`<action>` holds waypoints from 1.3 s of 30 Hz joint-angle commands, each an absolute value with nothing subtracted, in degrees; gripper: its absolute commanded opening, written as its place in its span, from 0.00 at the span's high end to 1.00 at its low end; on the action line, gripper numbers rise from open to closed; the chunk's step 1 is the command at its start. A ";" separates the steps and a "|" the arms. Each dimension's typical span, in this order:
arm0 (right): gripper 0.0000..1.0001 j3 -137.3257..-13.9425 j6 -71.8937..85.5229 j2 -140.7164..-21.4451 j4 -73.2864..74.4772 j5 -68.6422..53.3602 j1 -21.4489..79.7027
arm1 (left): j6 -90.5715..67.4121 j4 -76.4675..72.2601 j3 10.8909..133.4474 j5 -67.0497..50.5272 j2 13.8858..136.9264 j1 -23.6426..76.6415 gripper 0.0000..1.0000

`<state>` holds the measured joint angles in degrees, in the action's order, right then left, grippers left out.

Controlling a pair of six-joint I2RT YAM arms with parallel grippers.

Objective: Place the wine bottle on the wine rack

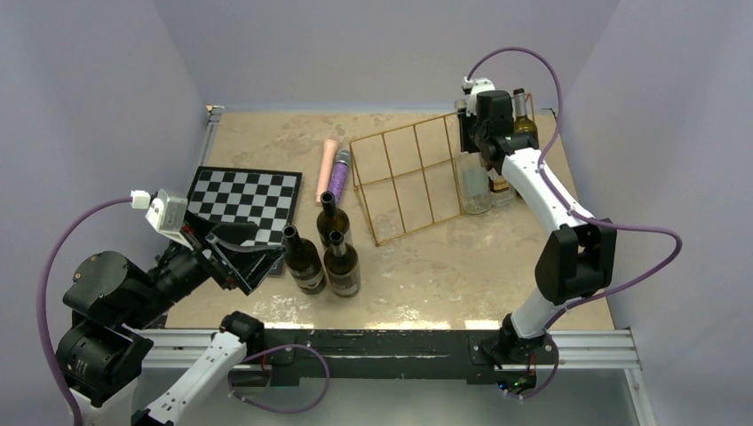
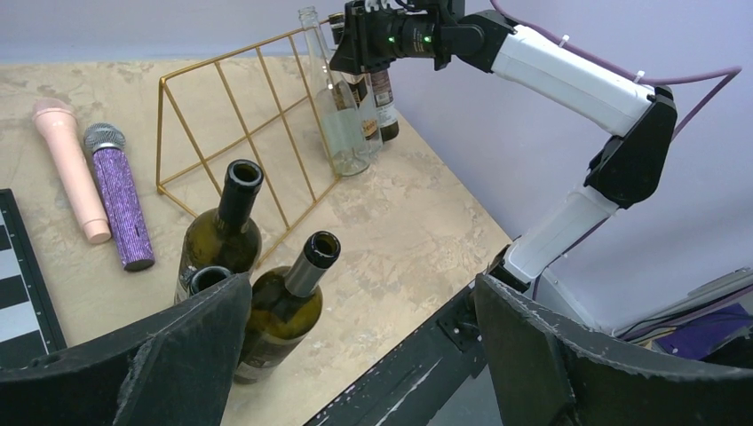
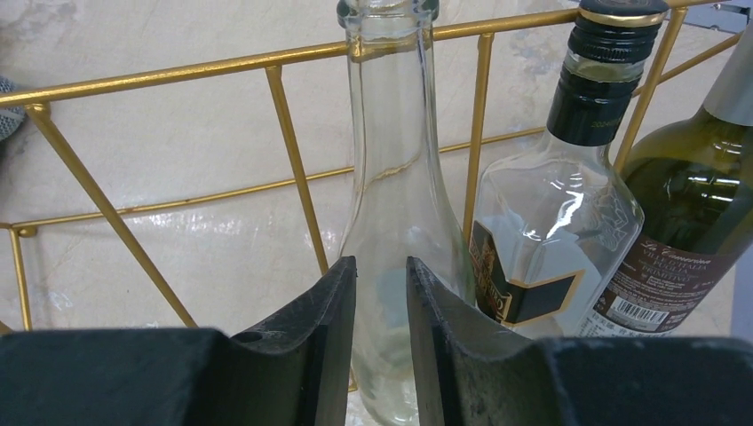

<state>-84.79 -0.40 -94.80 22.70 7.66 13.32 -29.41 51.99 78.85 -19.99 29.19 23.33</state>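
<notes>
The wine rack (image 1: 408, 177) (image 2: 240, 115) (image 3: 293, 186), a gold wire frame, stands at the back middle of the table. A clear empty wine bottle (image 1: 475, 186) (image 2: 342, 124) (image 3: 395, 177) stands upright against its right end. My right gripper (image 1: 469, 133) (image 3: 382, 266) hovers just in front of that bottle's upper part, its jaws a narrow gap apart with nothing between them. Three dark green wine bottles (image 1: 305, 262) (image 1: 342, 264) (image 1: 333, 217) stand upright near the front middle. My left gripper (image 1: 253, 253) (image 2: 360, 293) is wide open and empty beside them, over the near left.
A square clear liquor bottle (image 3: 555, 213) and a green labelled bottle (image 3: 693, 195) stand right of the clear bottle by the right wall. A chessboard (image 1: 244, 200) lies at the left. A pink microphone (image 1: 328, 169) and a purple one (image 1: 339, 177) lie left of the rack.
</notes>
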 commanded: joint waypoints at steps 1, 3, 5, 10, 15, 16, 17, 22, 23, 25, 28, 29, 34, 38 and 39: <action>0.69 -86.29 1.85 -91.62 20.22 6.53 13.27 | -29.80 51.19 78.67 -19.42 30.18 23.55 0.01; 0.68 -86.11 2.22 -89.66 20.79 6.53 13.23 | -29.79 51.15 78.71 -19.51 30.45 23.55 0.01; 0.64 -86.04 2.69 -87.60 21.90 5.33 13.35 | -29.73 51.09 78.66 -19.60 30.63 23.54 0.01; 0.49 -84.69 2.10 -81.18 24.37 -1.16 13.77 | -29.12 50.94 78.48 -19.69 31.14 23.55 0.01; 0.32 -84.47 0.30 -75.65 29.47 -13.85 15.24 | -27.60 50.80 77.01 -19.68 30.84 23.54 0.01; 0.29 -84.26 -0.58 -74.62 30.20 -16.40 15.92 | -27.26 50.86 76.54 -19.27 30.69 23.55 0.01; 0.27 -84.03 -1.80 -73.38 31.18 -19.21 17.08 | -26.98 51.03 76.09 -18.80 30.52 23.55 0.01; 0.17 -85.01 -11.62 -71.66 37.06 -26.73 26.29 | -25.84 52.31 74.61 -16.29 30.56 23.55 0.01; 0.16 -85.76 -12.59 -71.90 38.49 -26.64 28.02 | -25.58 52.68 74.28 -15.54 30.58 23.51 0.01; 0.15 -86.62 -12.91 -72.02 39.90 -26.62 30.92 | -25.40 53.32 73.40 -13.20 30.50 23.55 0.01; 0.14 -85.82 -11.99 -70.87 39.37 -27.85 34.85 | -25.19 54.07 71.89 -10.57 30.45 23.55 0.01; 0.14 -85.29 -11.42 -70.13 38.85 -29.23 35.97 | -25.08 54.20 71.32 -9.93 30.42 23.55 0.01; 0.15 -80.37 -5.27 -66.68 31.74 -39.34 41.13 | -25.02 53.96 68.34 -8.66 30.58 23.55 0.01; 0.19 -76.27 -2.50 -65.62 26.93 -36.92 46.69 | -25.48 53.01 65.87 -8.69 30.68 23.55 0.01; 0.20 -75.16 -2.08 -65.62 25.73 -34.81 48.00 | -25.52 52.88 65.49 -8.74 30.75 23.55 0.01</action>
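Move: The right hand has its narrowed fingertips at the upper part of the clear bottle on the rack, whose middle is about 8 cm below and 1 cm ahead. The front right green bottle stands some 30 cm back, 31 cm left and 8 cm lower; the rear green bottle is about 12 cm beyond it, the left one 8 cm left of it. From the left hand, the front right bottle lies 8 cm ahead, 12 cm right, 28 cm below. The right hand comes free of the clear bottle, lifting some 12 cm, then sweeps back about 30 cm and left about 20 cm towards the three green bottles, turning some 70 degrees counter-clockwise while its fingers spread wide. The open left hand sinks about 9 cm and reaches 5 cm forward towards the same bottles, tipping down slightly, with no contact. ##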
